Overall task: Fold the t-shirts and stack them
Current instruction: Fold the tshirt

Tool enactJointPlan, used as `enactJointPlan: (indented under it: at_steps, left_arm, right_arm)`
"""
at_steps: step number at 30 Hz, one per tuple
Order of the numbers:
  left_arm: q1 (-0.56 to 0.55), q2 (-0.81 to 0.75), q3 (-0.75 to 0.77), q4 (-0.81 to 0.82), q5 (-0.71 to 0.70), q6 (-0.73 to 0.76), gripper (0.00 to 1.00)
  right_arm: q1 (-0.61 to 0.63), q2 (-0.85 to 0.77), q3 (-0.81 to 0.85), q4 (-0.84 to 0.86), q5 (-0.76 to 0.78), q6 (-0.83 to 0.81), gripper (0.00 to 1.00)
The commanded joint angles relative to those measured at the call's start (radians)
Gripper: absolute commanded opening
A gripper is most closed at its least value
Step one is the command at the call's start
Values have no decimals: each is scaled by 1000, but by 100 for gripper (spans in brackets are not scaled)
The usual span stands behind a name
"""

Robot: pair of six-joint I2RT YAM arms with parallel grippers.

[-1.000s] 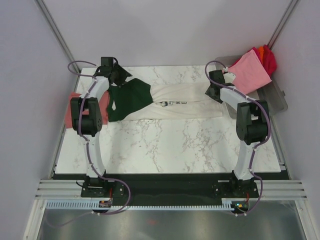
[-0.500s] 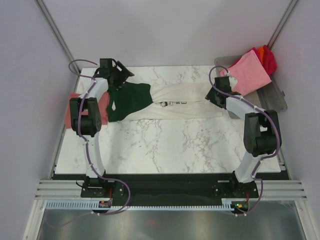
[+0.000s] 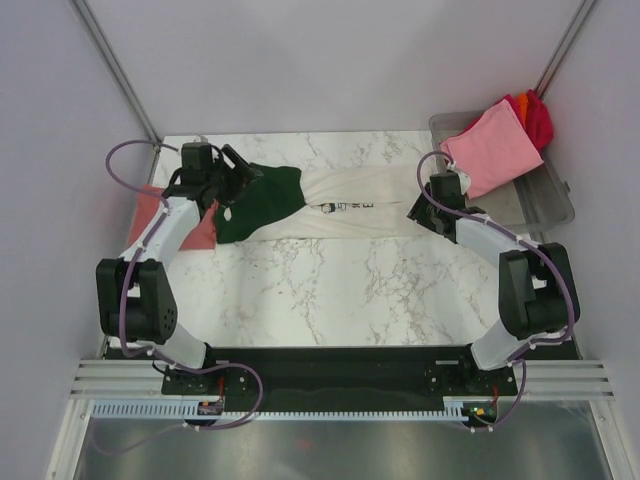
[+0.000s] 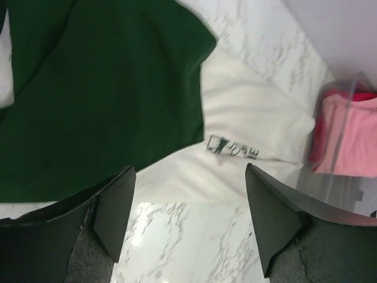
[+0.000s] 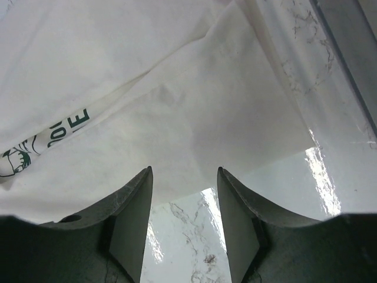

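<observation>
A cream-white t-shirt (image 3: 370, 205), folded into a long strip with a small dark print (image 3: 345, 206), lies across the back of the table. A dark green t-shirt (image 3: 262, 195) overlaps its left end. A brick-red t-shirt (image 3: 150, 205) lies at the left edge, partly under my left arm. My left gripper (image 3: 240, 172) hovers over the green shirt's back left part, open and empty; its wrist view shows the green shirt (image 4: 100, 88) and cream shirt (image 4: 253, 112) ahead. My right gripper (image 5: 184, 177) is open at the near right corner of the cream shirt (image 5: 147, 88), holding nothing.
A clear bin (image 3: 545, 200) stands at the back right, on the table's corner. A pink cloth (image 3: 495, 150) is draped over it, with red and orange cloth (image 3: 535, 115) behind. Grey walls close in on both sides. Bare marble table (image 3: 330, 290) lies in front of the shirts.
My left gripper opened wide and came nearer over the green shirt, its elbow swinging out left. My right gripper moved from the cream shirt's far right end to its near right corner.
</observation>
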Motion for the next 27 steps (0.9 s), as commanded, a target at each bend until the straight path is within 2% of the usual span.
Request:
enactJointPlan:
  at_steps: [1,10,15,27]
  left_arm:
    - [-9,-42,-137,1,7,5,82]
    - [-16,-292,-448,146,-96,-27,79]
    - [-15,-342,-568,243,-131,-80,81]
    - [-15,-303,-579,282,-139,-93,81]
  right_arm:
    - [11,-48,-45,52,-5,8,56]
    - [36,-157,-244,197,144,158,59]
    - [45,-151,-306,257,253,277,57]
    - [45,30,-211,259,302,349,56]
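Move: The folded t-shirt's near left corner, green, lies some 10 cm left of the left gripper, about 4 cm back and 19 cm below; the red shirt is 22 cm left, 3 cm ahead. From the right gripper the t-shirt's near right corner is about 5 cm right, roughly 1 cm ahead and 8 cm below, the print 19 cm left and 9 cm ahead, and the grey bin's middle some 20 cm right and 17 cm ahead. Draw the open left gripper back about 10 cm and down nearly as far, from over the green cloth to the near side of its edge, closing on the near left corner, then all but hold it there. Lower the right gripper about 5 cm while easing back and to the right towards the near right corner, turning it some 20 degrees clockwise; keep its fingers part open. ##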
